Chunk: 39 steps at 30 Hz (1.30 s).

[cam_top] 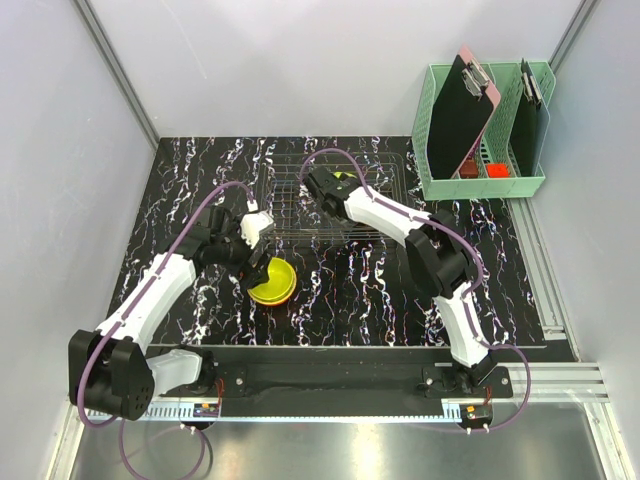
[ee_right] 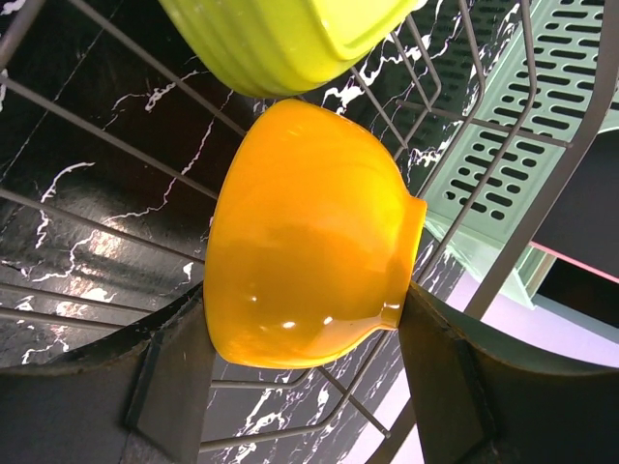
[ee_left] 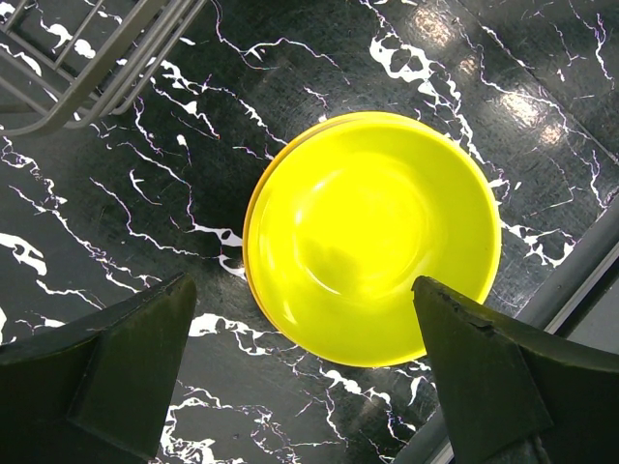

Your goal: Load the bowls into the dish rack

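Observation:
A yellow bowl (cam_top: 272,282) (ee_left: 372,237) sits mouth up on the black marbled table, apparently nested in another bowl whose rim shows at its left edge. My left gripper (cam_top: 250,262) (ee_left: 303,281) hangs over its near rim, open, one finger on each side and touching nothing. My right gripper (cam_top: 325,190) (ee_right: 300,319) is shut on an orange bowl (ee_right: 309,232), which lies on its side against the wires of the dish rack (cam_top: 295,195) (ee_right: 116,140) (ee_left: 87,58). A lime green bowl (ee_right: 280,39) rests in the rack just beyond the orange one.
A mint-green plastic basket (cam_top: 480,150) (ee_right: 542,106) with clipboards stands at the back right, close to the rack's right end. A metal rail (ee_left: 571,290) runs along the table's near edge beside the yellow bowl.

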### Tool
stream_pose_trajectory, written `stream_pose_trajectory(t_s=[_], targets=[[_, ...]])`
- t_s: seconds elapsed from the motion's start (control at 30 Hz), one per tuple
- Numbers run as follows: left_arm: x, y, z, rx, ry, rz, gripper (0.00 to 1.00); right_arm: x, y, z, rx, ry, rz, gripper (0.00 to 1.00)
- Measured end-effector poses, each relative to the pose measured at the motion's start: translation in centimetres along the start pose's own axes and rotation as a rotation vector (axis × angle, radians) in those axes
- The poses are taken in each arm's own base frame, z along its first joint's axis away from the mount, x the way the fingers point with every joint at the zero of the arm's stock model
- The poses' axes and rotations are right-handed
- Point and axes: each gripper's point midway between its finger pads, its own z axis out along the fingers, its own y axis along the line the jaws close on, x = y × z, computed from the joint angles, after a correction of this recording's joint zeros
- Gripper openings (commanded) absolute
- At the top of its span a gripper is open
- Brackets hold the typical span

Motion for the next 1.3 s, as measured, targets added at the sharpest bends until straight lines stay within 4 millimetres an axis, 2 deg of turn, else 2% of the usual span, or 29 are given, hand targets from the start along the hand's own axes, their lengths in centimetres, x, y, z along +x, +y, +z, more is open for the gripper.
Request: stream_pose_trajectory(t_s=[0.13,0.27,0.37,0.43,0.57,0.67,0.73,0.9,0.93,1.0,1.03,1.17,1.3], targets=[[0.1,0.0,0.1,0.006,0.002,0.002,0.96,0.1,0.3,-0.1,0.01,0.002,-0.027,0.0],[0.6,0.1,0.8,0.022,0.025,-0.013,0.89,0.1,0.4,-0.2,0.014,0.005,-0.045,0.0],[1.0,0.2,1.4,0.033,0.045,-0.025,0.74,0.1,0.5,-0.2,0.013,0.005,-0.049,0.0],[1.2,0.3,1.8,0.04,0.053,-0.032,0.6,0.1,0.5,-0.2,0.013,0.005,-0.05,0.0],[1.4,0.4,2.1,0.046,0.06,-0.032,0.43,0.2,0.5,-0.2,0.013,0.006,-0.051,0.04],[1.3,0.5,2.1,0.044,0.057,-0.035,0.38,0.2,0.5,-0.2,0.013,0.008,-0.061,0.13],[1.3,0.5,2.1,0.045,0.056,-0.035,0.36,0.3,0.6,-0.2,0.013,0.008,-0.068,0.22],[1.3,0.5,2.1,0.043,0.054,-0.033,0.31,0.2,0.9,-0.4,0.012,0.005,-0.084,0.34],[1.3,0.5,2.1,0.043,0.054,-0.035,0.29,0.1,0.9,-0.4,0.011,0.005,-0.086,0.42],[1.3,0.5,2.1,0.043,0.054,-0.033,0.25,0.1,1.0,-0.4,0.011,0.004,-0.088,0.49],[1.2,0.6,2.1,0.042,0.054,-0.032,0.24,0.1,1.0,-0.4,0.011,0.004,-0.089,0.58],[1.3,0.6,2.1,0.042,0.054,-0.034,0.18,0.1,1.1,-0.5,0.009,0.002,-0.096,0.75],[1.3,0.6,2.1,0.042,0.054,-0.035,0.11,0.0,1.4,-0.6,0.0,-0.001,-0.109,0.86]])
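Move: The yellow bowl on top of the stack lies about 5 cm to the left hand's right, 2 cm back and 5 cm below; the dish rack's middle is roughly 17 cm ahead and 17 cm to the right. The right hand, already holding the orange bowl in the rack, has the rack's middle some 7 cm to its left, 2 cm back and 5 cm below, and the lime bowl around 5 cm ahead and 4 cm left, about level. The yellow bowl's rim, on its forward-left side, is straddled by the left hand, which sinks about 2.5 cm and closes from wide open to nearly shut, one finger inside the bowl and one outside. The orange bowl stays gripped in the right hand, which eases back and left about 1.5 cm, its fingers only starting to loosen at the end. ##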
